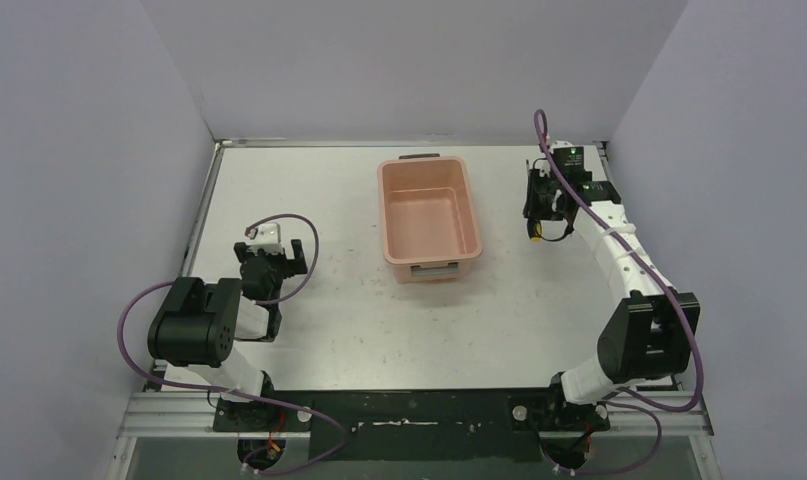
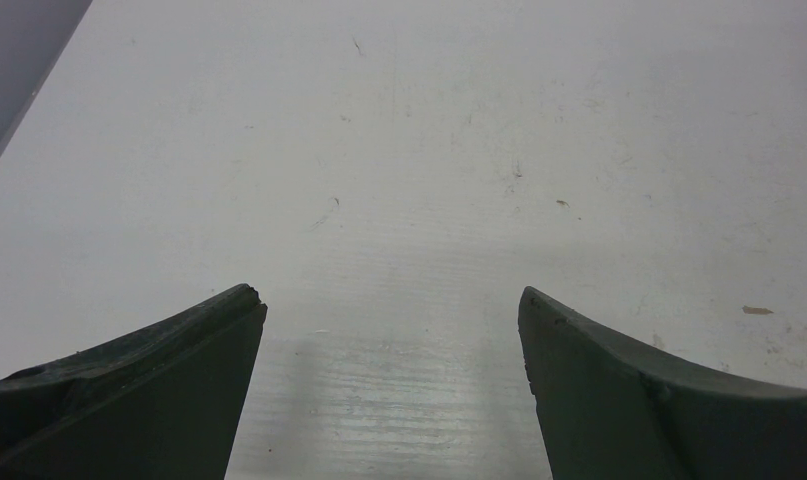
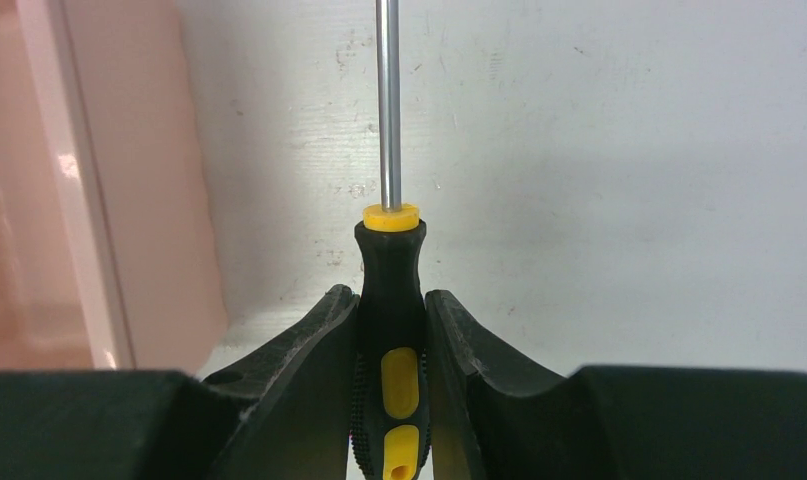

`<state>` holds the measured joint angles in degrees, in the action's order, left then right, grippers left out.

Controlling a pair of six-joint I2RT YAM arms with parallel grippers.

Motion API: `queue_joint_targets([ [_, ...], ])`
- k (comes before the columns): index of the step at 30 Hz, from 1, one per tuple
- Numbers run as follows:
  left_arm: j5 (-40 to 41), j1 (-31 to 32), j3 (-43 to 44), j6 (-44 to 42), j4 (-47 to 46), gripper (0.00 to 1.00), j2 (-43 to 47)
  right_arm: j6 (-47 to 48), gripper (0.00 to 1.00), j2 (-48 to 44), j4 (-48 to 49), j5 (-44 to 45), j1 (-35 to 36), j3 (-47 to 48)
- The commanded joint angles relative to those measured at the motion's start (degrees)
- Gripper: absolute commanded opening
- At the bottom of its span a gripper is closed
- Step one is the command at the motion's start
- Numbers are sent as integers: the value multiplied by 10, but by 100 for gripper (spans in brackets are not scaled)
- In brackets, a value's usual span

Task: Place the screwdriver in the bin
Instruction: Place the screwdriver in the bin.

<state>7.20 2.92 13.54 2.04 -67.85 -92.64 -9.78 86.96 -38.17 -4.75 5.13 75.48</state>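
My right gripper (image 3: 391,298) is shut on the black-and-yellow handle of the screwdriver (image 3: 390,250), whose thin metal shaft points away from the wrist camera. From above, this gripper (image 1: 539,222) hangs over the table to the right of the salmon-pink bin (image 1: 429,215), with the yellow of the screwdriver (image 1: 536,238) showing at its tip. The bin's pink wall (image 3: 99,190) fills the left of the right wrist view. My left gripper (image 1: 269,262) stands open over bare table at the left, nothing between its fingers (image 2: 169,390).
Purple cables (image 1: 299,250) loop off both arms. White walls close in the table on the left, back and right. The bin stands near the table's middle back, empty inside.
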Motion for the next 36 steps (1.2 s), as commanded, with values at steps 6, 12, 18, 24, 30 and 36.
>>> queue_joint_targets([
  [6,-3,1,10,-5,-17,97,3,-18,19,-29,-11,1,41,39],
  [12,-3,1,10,-5,-17,97,4,-42,18,5,-9,25,120,63],
  [18,-3,1,10,-5,-17,97,4,-71,18,38,-3,31,181,87],
  [24,-3,1,10,-5,-17,97,3,-89,18,67,7,34,228,106],
  [30,-3,1,10,-5,-17,97,4,-103,18,93,22,36,265,119],
  [36,-3,1,10,-5,-17,97,4,-108,18,117,23,45,288,132],
])
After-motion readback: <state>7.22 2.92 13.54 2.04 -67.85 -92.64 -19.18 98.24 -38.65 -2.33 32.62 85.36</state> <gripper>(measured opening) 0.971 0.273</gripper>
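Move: The right hand already holds the screwdriver by its handle. The bin's middle lies about 21 cm to its left, 4 cm ahead and 10 cm below. The bin's right rim is nearer, some 12 cm left, 2 cm ahead and 4 cm below; its grey end handle is around 19 cm left, 11 cm back and 7 cm below. From the idle left hand, the bin's middle is roughly 37 cm right and 6 cm ahead, about level in height. Keeping the screwdriver's handle pinched between its pads, the right hand lifts another 1.5 cm, then sweeps left about 20 cm across the bin's right rim, easing back about 3 cm and sinking slightly late on. The wrist swings counter-clockwise some 20 degrees on the way; the fingers stay shut on the handle, still moving left and down at the end. ##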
